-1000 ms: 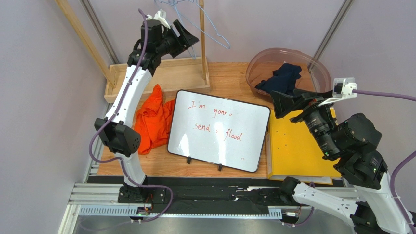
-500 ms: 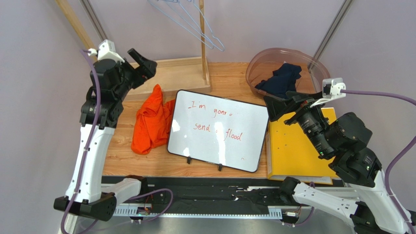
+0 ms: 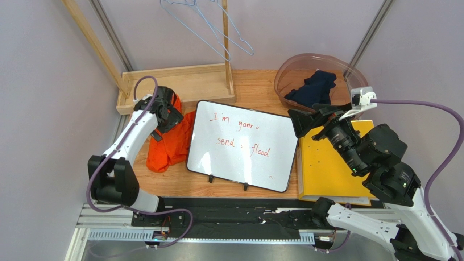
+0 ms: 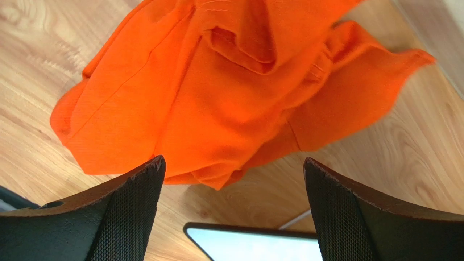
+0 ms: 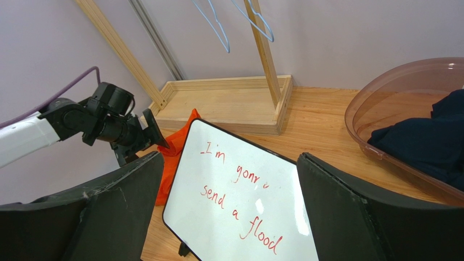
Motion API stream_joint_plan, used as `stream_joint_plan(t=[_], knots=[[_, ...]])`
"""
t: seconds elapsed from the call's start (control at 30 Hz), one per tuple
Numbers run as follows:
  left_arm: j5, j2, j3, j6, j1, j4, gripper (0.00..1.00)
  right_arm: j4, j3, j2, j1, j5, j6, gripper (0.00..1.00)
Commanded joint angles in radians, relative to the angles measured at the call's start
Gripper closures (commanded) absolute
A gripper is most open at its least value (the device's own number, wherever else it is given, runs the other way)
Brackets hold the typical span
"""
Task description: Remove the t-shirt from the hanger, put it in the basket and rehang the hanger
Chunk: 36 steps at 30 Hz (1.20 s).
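Note:
The orange t-shirt (image 3: pixel 174 142) lies crumpled on the wooden table left of the whiteboard; it fills the left wrist view (image 4: pixel 218 92) and peeks out in the right wrist view (image 5: pixel 174 157). Bare blue wire hangers (image 3: pixel 218 30) hang on the wooden rack at the back, also in the right wrist view (image 5: pixel 239 22). My left gripper (image 3: pixel 166 115) is open and empty, low over the shirt's top part. My right gripper (image 3: pixel 310 120) is open and empty, raised over the whiteboard's right edge.
A whiteboard (image 3: pixel 245 144) with red writing stands in the middle. A yellow folder (image 3: pixel 327 168) lies at the right. A brown translucent tub (image 3: pixel 288 70) holds dark cloth (image 3: pixel 313 88). The wooden rack base (image 3: pixel 190 84) and post (image 3: pixel 226 43) stand at the back.
My left arm has swung down from up by the hangers to just above the orange t-shirt on the table. My right arm has drifted slightly left.

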<state>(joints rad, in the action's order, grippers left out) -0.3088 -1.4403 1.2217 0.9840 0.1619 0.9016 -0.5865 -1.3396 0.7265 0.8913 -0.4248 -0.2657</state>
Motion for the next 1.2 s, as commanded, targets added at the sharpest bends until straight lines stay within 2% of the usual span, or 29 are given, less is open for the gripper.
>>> stream_joint_plan(t=[0.0, 0.33, 0.37, 0.43, 0.53, 0.73, 0.93, 1.03, 1.13, 1.17], knots=[[-0.021, -0.069, -0.010, 0.119, -0.021, 0.000, 0.01, 0.034, 0.003, 0.013, 0.001, 0.014, -0.007, 0.00], [0.094, -0.293, -0.105, 0.154, -0.047, -0.222, 0.01, 0.031, 0.016, 0.021, 0.003, 0.020, -0.010, 0.00], [0.109, -0.305, -0.097, 0.148, -0.051, -0.214, 0.03, 0.031, 0.017, 0.021, 0.001, 0.020, -0.012, 0.00], [0.099, -0.304, -0.077, 0.162, -0.053, -0.211, 0.01, 0.031, 0.019, 0.030, 0.001, 0.023, -0.015, 0.00], [0.111, -0.305, -0.082, 0.200, -0.062, -0.207, 0.02, 0.030, 0.016, 0.036, 0.001, 0.037, -0.023, 0.00], [0.209, -0.397, -0.012, 0.214, -0.093, -0.149, 0.05, 0.034, 0.013, 0.036, 0.001, 0.054, -0.038, 0.00], [0.206, -0.433, 0.038, 0.254, -0.094, -0.133, 0.06, 0.033, 0.016, 0.033, 0.003, 0.063, -0.056, 0.00], [0.189, -0.448, 0.064, 0.249, -0.101, -0.122, 0.16, 0.031, 0.016, 0.025, 0.001, 0.061, -0.063, 0.00], [0.177, -0.413, 0.018, 0.257, -0.113, -0.154, 0.35, 0.031, 0.016, 0.010, 0.001, 0.054, -0.063, 0.00], [0.175, -0.393, -0.040, 0.257, -0.116, -0.214, 0.46, 0.028, 0.016, 0.007, 0.001, 0.049, -0.061, 0.00]])
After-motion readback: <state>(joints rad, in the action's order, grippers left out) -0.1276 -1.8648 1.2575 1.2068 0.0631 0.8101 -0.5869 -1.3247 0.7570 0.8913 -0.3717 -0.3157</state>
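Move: The orange t-shirt lies bunched below the open left hand, its middle about 4 cm ahead, 1 cm to the left and 13 cm down. Past it stands the wooden tray, its middle roughly 27 cm ahead and in line sideways; the whiteboard's middle is some 30 cm to the hand's right and 2 cm ahead, both at about 12 cm down. From the idle right hand the orange t-shirt is roughly 18 cm ahead, 54 cm left and 43 cm below. The open left hand drops quickly, about 12 cm almost straight down into the orange t-shirt, its fingers tipping some 15 degrees to point nearly straight down as the wrist also turns a little counter-clockwise. Once low it stops sinking, eases about 2 cm forward through the cloth and begins to close to roughly two-thirds open around a stitched fold of the t-shirt, while the empty right hand, wide open, drifts about 2 cm left and slightly down. ##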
